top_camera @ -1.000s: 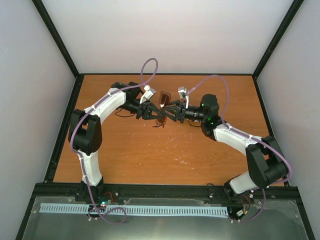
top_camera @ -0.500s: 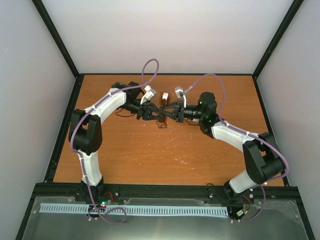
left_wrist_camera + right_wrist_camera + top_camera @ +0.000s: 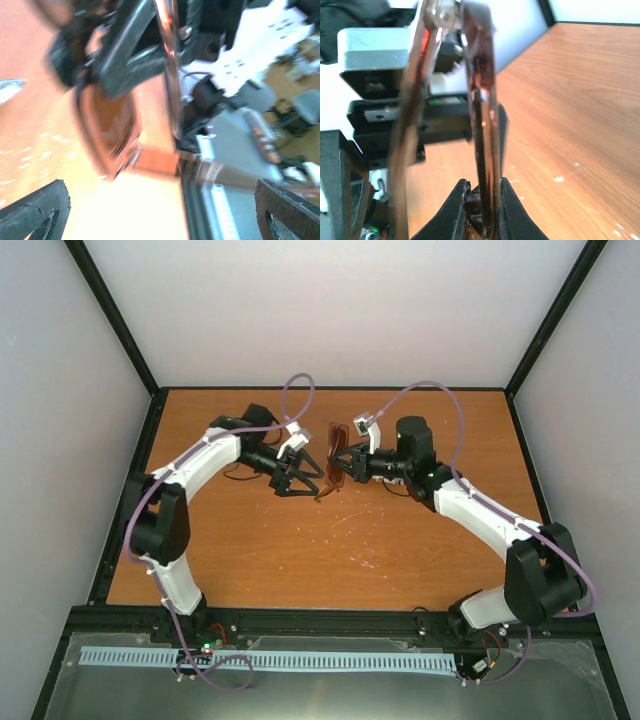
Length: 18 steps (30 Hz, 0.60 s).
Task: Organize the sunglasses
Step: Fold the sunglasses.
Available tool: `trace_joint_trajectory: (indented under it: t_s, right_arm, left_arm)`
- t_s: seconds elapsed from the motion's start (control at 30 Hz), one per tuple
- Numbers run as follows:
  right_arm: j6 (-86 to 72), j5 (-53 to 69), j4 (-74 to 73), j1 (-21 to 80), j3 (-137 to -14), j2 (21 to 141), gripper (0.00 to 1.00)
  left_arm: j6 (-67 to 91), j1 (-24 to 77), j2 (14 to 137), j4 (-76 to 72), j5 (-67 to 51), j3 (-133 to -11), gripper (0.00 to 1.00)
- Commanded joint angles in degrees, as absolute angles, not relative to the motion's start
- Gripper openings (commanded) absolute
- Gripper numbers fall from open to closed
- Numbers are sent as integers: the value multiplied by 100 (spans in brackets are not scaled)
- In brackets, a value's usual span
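The sunglasses (image 3: pixel 337 448) hang above the middle of the table, brown lenses standing on edge. My right gripper (image 3: pixel 344 464) is shut on their frame; in the right wrist view the frame (image 3: pixel 483 125) stands upright, pinched between the two black fingertips (image 3: pixel 510 210). Just to the left of the glasses, my left gripper (image 3: pixel 308 483) is open and apart from them. The left wrist view is blurred. It shows a brown lens (image 3: pixel 112 125) and a thin temple arm (image 3: pixel 170 65) ahead of the wide-spread fingers (image 3: pixel 35 210), with nothing between them.
The wooden table (image 3: pixel 300 560) is bounded by a black frame and white walls. Small white flecks (image 3: pixel 360 560) mark its middle. Purple cables (image 3: pixel 300 390) loop over both arms. A metal ledge with a white strip (image 3: pixel 260 660) runs along the near edge.
My left gripper has opened and let go of the sunglasses. The right gripper has shut on the sunglasses and now holds them alone, slightly lower.
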State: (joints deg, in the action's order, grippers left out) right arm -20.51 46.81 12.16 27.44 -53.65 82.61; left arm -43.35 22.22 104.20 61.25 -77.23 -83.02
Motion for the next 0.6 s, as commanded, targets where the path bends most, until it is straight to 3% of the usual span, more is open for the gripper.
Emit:
trace_joint_trajectory:
  t_s: [0.0, 0.07, 0.1, 0.13, 0.2, 0.23, 0.3, 0.57]
  right_arm:
    - [-1109, 3166, -978, 2707, -5808, 7735, 3]
    - [-1109, 2846, -1289, 2705, -5826, 7637, 3]
    - [-1137, 2734, -1384, 2707, -5827, 7615, 3]
    - [-1161, 2636, -1489, 2703, -5839, 7600, 3]
    - [-1182, 2504, -1650, 2713, -5840, 7605, 3]
    - [-1198, 2500, -1686, 2715, -5825, 7598, 3]
    - [-1229, 2584, -1697, 2736, -5789, 7602, 3]
    - [-1079, 3295, -1545, 2976, -5837, 7648, 3]
  left_arm:
    - [-3350, 1866, 9568, 4499, -6348, -8029, 100]
    - [-3247, 1863, 9419, 4362, -6161, -8045, 94]
    - [-3200, 1863, 9368, 4337, -6196, -8053, 87]
    - [-3122, 1863, 9334, 4304, -6272, -8061, 74]
    - [-2916, 1863, 9234, 4181, -6505, -8038, 33]
    - [-2856, 1863, 9185, 4104, -6674, -8027, 22]
    - [-2637, 1876, 9150, 3895, -7105, -8007, 18]
    - [-2412, 2382, 9632, 3709, -7431, -8575, 20]
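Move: Just behind the left hand's open fingers, at about their height, lies the sunglasses' unfolded temple, roughly 2 cm back and 2 cm to the right; the sunglasses' front is some 6 cm ahead, 5 cm to the right and 3 cm higher. The right hand already pinches that front near the bridge, with the open temple about 7 cm back, 3 cm to the left and a little below. The case lies some 6 cm ahead of the right hand, 11 cm to its right and 24 cm down. Drawing apart from each other, the hands clear the open temple: the left rises about 5 cm and goes 3 cm forward, swinging left then back right, rolling some 15 degrees as its wide-open fingers close nearly shut on nothing. The right keeps its pinch on the bridge, carries the sunglasses rightward and then down about 4 cm, tips its fingers down and turns clockwise. ##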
